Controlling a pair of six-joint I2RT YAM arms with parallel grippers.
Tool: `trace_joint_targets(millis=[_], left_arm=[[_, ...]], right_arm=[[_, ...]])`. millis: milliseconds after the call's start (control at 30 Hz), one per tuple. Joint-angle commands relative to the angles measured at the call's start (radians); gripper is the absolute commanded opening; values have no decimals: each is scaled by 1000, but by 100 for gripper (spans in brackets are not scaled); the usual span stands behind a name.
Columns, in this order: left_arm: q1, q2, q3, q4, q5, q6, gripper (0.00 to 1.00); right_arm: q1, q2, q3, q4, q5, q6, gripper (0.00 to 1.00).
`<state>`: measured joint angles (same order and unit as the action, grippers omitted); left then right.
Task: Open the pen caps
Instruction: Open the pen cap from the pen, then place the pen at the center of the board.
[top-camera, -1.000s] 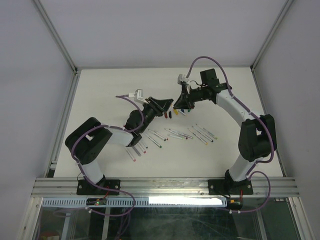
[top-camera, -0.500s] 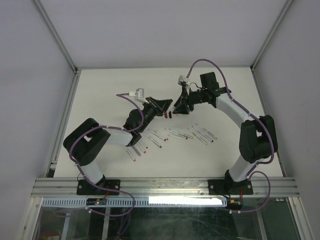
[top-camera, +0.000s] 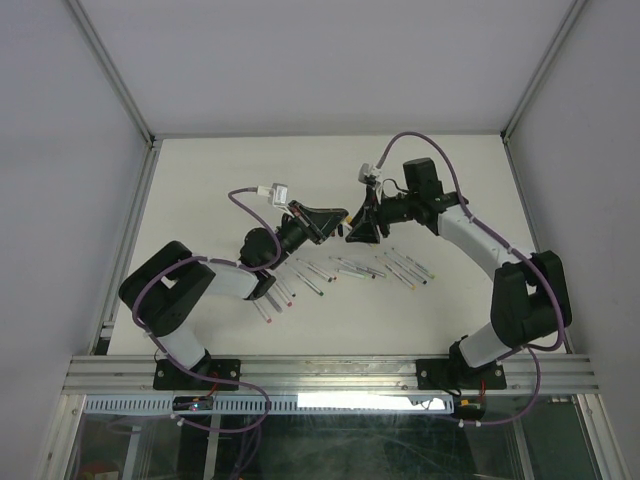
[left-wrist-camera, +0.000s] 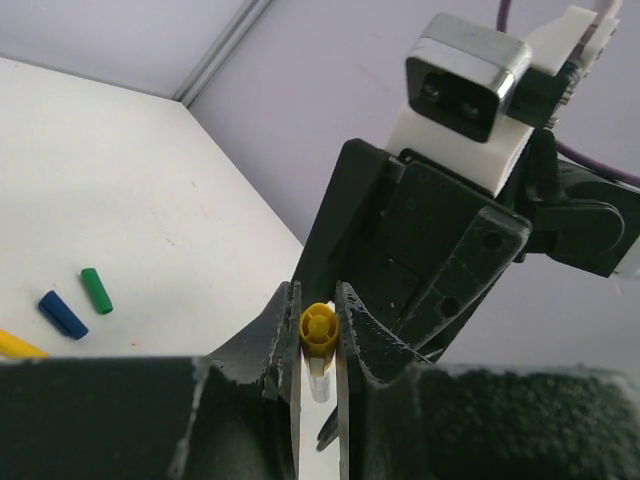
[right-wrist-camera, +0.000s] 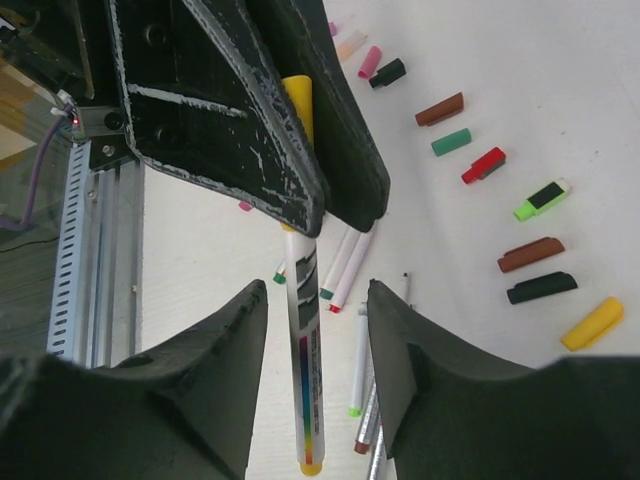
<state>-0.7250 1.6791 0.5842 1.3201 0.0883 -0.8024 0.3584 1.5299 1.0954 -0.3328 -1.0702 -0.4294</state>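
Observation:
A white-barrelled pen with a yellow cap hangs in the air between the two grippers. My left gripper is shut on that yellow cap, which I see end-on in the left wrist view. My right gripper is open, its fingers standing on either side of the barrel without touching it. In the top view the left gripper and the right gripper meet tip to tip over the table's middle. Several loose pen caps lie on the table: brown, green, red, black, yellow.
A row of several pens lies on the white table just in front of the grippers. A green cap and a blue cap lie to the right. Walls enclose the table on three sides.
My left gripper has shut on the pen's yellow cap. My right gripper, shut a second ago, has opened off the barrel. Both arms have shifted slightly.

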Motion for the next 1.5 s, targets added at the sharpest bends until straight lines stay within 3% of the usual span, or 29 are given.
trace_joint_targets(millis=[0, 167, 200, 433, 600, 667, 833, 1133, 1300, 1467], left_arm=[[4, -21, -5, 128, 56, 9, 0], [30, -27, -10, 143, 27, 5, 0], [46, -28, -14, 151, 21, -4, 0], [256, -87, 3, 165, -41, -81, 0], [331, -232, 35, -40, -293, -31, 0], [346, -288, 29, -69, -334, -15, 0], [358, -387, -62, -78, -244, 0, 0], [360, -469, -300, -5, -43, -59, 0], [360, -513, -280, -142, 125, -32, 0], [342, -519, -306, -180, 138, -22, 0]], right_arm=[[38, -14, -1, 46, -9, 20, 43], [53, -7, 28, -3, 4, -9, 4], [50, -6, 30, -12, 10, -18, 0], [33, 24, 38, -85, 17, -26, 0], [22, 66, 39, -109, 61, -22, 0], [7, 61, 41, -109, 70, -19, 0], [-106, -13, 13, -71, 113, -15, 0], [-336, -108, 3, -292, 415, -176, 2], [-424, -69, 1, -341, 464, -214, 1], [-425, 27, 15, -399, 487, -246, 1]])
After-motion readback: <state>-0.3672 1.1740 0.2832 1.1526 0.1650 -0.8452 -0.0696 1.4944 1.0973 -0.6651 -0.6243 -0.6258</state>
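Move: The yellow pen cap is already in the left fingers; the pen's middle lies some 3 cm back, 3 right and 4 below. From the right hand, whose open fingers straddle the barrel, the pen's middle is about 1 cm to the left and 1 up, level in reach. Roughly 15 cm below the right hand, a loose yellow cap lies 3 cm ahead with no sideways offset, and a blue cap 4 ahead, 4 right. Right fingers pinch the pen, left hand pulls its cap some 19 cm left, then right hand retreats rightwards. ##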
